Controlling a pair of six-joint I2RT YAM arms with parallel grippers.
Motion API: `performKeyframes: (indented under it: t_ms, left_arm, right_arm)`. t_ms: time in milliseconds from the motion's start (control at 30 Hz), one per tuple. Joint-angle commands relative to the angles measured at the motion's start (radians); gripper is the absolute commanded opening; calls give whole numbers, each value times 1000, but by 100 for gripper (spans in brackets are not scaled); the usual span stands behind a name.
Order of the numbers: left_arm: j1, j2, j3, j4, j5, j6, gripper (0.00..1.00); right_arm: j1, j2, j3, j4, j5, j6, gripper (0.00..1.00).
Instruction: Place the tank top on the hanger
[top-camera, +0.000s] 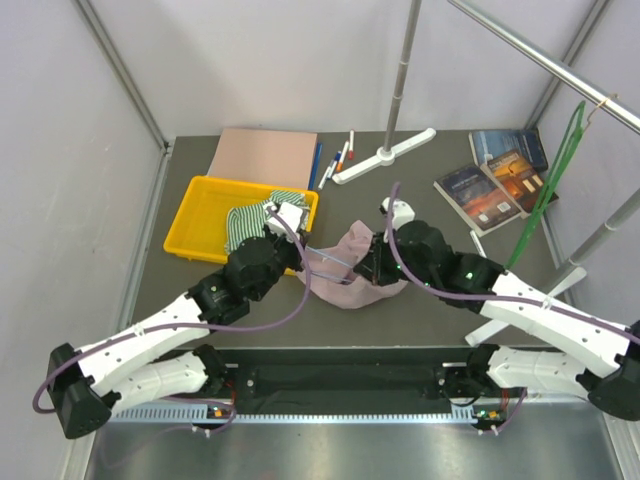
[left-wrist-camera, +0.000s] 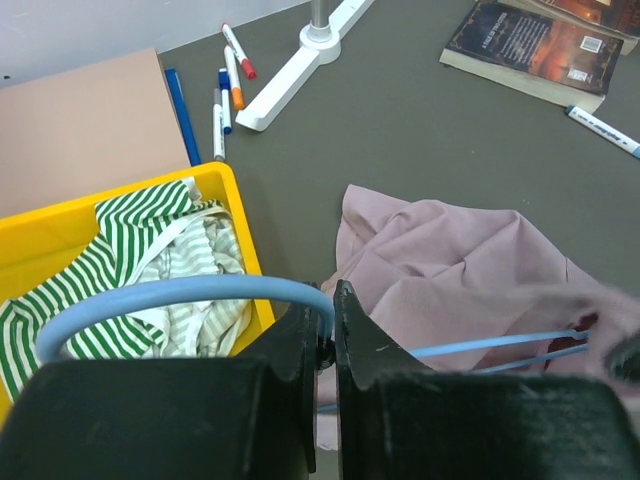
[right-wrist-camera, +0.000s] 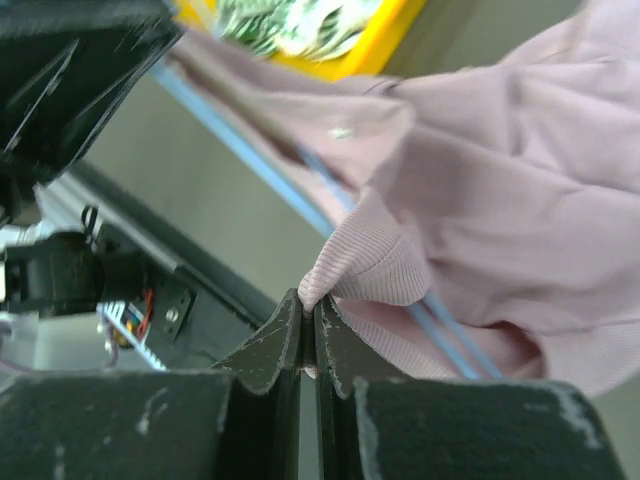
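The pink-mauve tank top (top-camera: 345, 272) lies bunched at the table's middle, also in the left wrist view (left-wrist-camera: 450, 270) and the right wrist view (right-wrist-camera: 500, 190). The light-blue wire hanger (left-wrist-camera: 190, 292) has its hook curving out of my left gripper (left-wrist-camera: 331, 305), which is shut on the wire at the hook's base; its arms (left-wrist-camera: 500, 345) run under the fabric. In the top view the left gripper (top-camera: 287, 238) sits left of the garment. My right gripper (right-wrist-camera: 307, 305) is shut on a ribbed edge of the tank top; in the top view it (top-camera: 372, 262) is at the garment's right.
A yellow tray (top-camera: 200, 215) holds a green-and-white striped cloth (top-camera: 250, 222) at left. A pink board (top-camera: 262, 157), markers (top-camera: 335, 160), and a white rack base (top-camera: 385, 155) with its pole stand behind. Books (top-camera: 495, 180) and a green hanger (top-camera: 545, 190) are at the right.
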Motion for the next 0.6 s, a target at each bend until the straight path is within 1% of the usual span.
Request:
performKeyframes:
  t_ms: [0, 67, 133, 167, 200, 300, 400, 433, 567]
  left_arm:
    - [-5, 18, 33, 101, -2, -9, 0]
    - [-3, 22, 42, 103, -6, -12, 0]
    - [-3, 16, 54, 111, -16, -28, 0]
    - [-3, 1, 56, 118, -16, -29, 0]
    - [-3, -5, 57, 121, -13, -28, 0]
    - [5, -21, 79, 91, -1, -23, 0]
    - [18, -27, 102, 48, 25, -26, 0]
    - [23, -30, 105, 42, 34, -29, 0]
    - [28, -47, 111, 31, 155, -39, 0]
  right_arm:
    - [93, 66, 76, 79, -2, -14, 1]
    - [136, 86, 97, 67, 14, -16, 5]
    - [159, 101, 120, 50, 30, -22, 20]
    - [162, 98, 126, 32, 50, -33, 30]
    - [170, 82, 135, 25, 57, -36, 52]
    - [173, 14, 143, 7, 67, -56, 74]
    - [173, -55, 160, -39, 94, -73, 87]
    - [173, -66, 163, -48, 100, -79, 88]
    - [172, -119, 163, -100, 152, -119, 89]
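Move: The right gripper holds the tank top's strap at the hanger; the part of the hanger's arm to lay it over is about 3 cm to its left, 2 cm back and 2 cm lower. The tank top's body hangs roughly 8 cm beneath this hand, about 1 cm ahead and 1 cm left. The yellow bin is some 35 cm left, 12 cm ahead and 15 cm lower. From the left gripper, that part of the hanger lies about 11 cm right, 7 cm back and 3 cm lower. Draw the right gripper about 5 cm left and back, carrying the strap farther along the hanger's arm towards the left gripper. Then open the fingers wide to let go of it and rise some 6 cm, easing back to the right. Keep the left gripper shut on the hanger and lift it about 3 cm as the right hand clears. ##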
